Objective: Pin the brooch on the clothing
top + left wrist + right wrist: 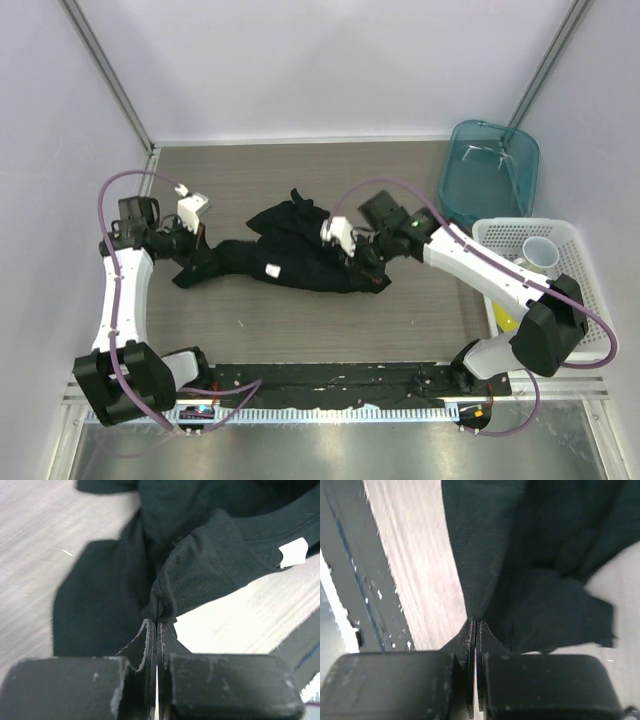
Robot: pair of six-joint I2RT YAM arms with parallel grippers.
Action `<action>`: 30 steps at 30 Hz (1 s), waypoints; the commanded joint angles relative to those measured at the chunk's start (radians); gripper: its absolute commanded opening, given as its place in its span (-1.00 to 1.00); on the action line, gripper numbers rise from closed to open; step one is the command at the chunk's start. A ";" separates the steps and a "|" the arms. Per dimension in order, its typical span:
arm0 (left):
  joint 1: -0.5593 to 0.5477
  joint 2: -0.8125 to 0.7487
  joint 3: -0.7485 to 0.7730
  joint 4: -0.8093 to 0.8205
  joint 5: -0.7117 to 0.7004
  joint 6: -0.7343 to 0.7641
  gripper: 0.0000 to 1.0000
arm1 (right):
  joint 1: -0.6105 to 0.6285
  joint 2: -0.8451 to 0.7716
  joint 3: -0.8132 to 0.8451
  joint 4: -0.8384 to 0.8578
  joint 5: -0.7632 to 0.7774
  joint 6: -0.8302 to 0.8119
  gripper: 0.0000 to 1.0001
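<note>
The clothing (pixel 300 255), a black T-shirt, lies bunched in the middle of the table with its small white label (pixel 272 270) showing. My left gripper (pixel 203 254) is at the shirt's left end, and the left wrist view shows it (pixel 157 622) shut on a fold of the black cloth (pixel 200 565), the white label (pixel 293 552) off to the right. My right gripper (pixel 362 258) is at the shirt's right end. In the right wrist view it (pixel 475 624) is shut on an edge of the black cloth (pixel 530 555). The brooch is out of view.
A teal bin (pixel 490 170) stands at the back right. A white basket (pixel 575 240) holding a cup (pixel 540 253) sits at the right edge. A black strip (pixel 330 385) runs along the near edge of the table.
</note>
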 commanded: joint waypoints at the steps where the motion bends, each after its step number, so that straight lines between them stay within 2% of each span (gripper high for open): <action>1: 0.005 -0.070 -0.093 -0.093 0.080 0.234 -1.00 | 0.070 -0.084 -0.111 0.052 0.069 -0.024 -0.98; 3: 0.005 -0.079 -0.125 -0.116 0.059 0.288 -1.00 | 0.070 -0.069 -0.096 0.063 0.109 -0.011 -0.98; 11: -0.008 -0.079 -0.101 -0.143 0.065 0.262 -1.00 | 0.024 -0.030 0.010 0.137 0.258 0.032 -0.98; 16: -0.100 -0.079 -0.139 -0.156 -0.047 0.330 -0.92 | -0.022 -0.001 0.036 0.160 0.296 0.048 -0.98; 21: -0.174 -0.040 -0.192 -0.147 -0.092 0.391 -0.80 | -0.087 0.037 0.061 0.172 0.273 0.086 -0.98; 25: -0.245 -0.053 -0.296 -0.095 -0.158 0.433 -0.74 | -0.091 0.059 0.039 0.181 0.259 0.089 -0.99; 27: -0.307 -0.075 -0.335 -0.042 -0.207 0.442 -0.58 | -0.091 0.062 0.015 0.189 0.255 0.091 -0.99; 30: -0.315 -0.078 -0.384 -0.007 -0.233 0.463 -0.23 | -0.091 0.062 -0.010 0.195 0.253 0.089 -0.99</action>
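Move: Both hands already grip the clothing, raised between them. The left hand's edge is being taken to bare table about 10 cm back, 4 cm right and 12 cm below; the white tag is some 15 cm right, 4 cm back and 6 cm lower. The right hand's end goes out over bare table about 8 cm ahead, 3 cm right and 12 cm below, with the tag level fore-and-aft, 17 cm left and 6 cm lower, and the clothing's loose far part 14 cm ahead, 14 cm left and 12 cm below. The left hand pulls its edge of the clothing back and down towards the near table, checks briefly, then sinks on while swinging about 30 degrees clockwise and drifting right, some 10 cm back and 11 cm down in all, its fingers spreading late to let the cloth go. The right hand keeps its pinch throughout, first dipping back and down a few centimetres, then swinging up and forward by about 11 cm and a little right as it turns clockwise, carrying its end out over the table before it begins to sink again. ##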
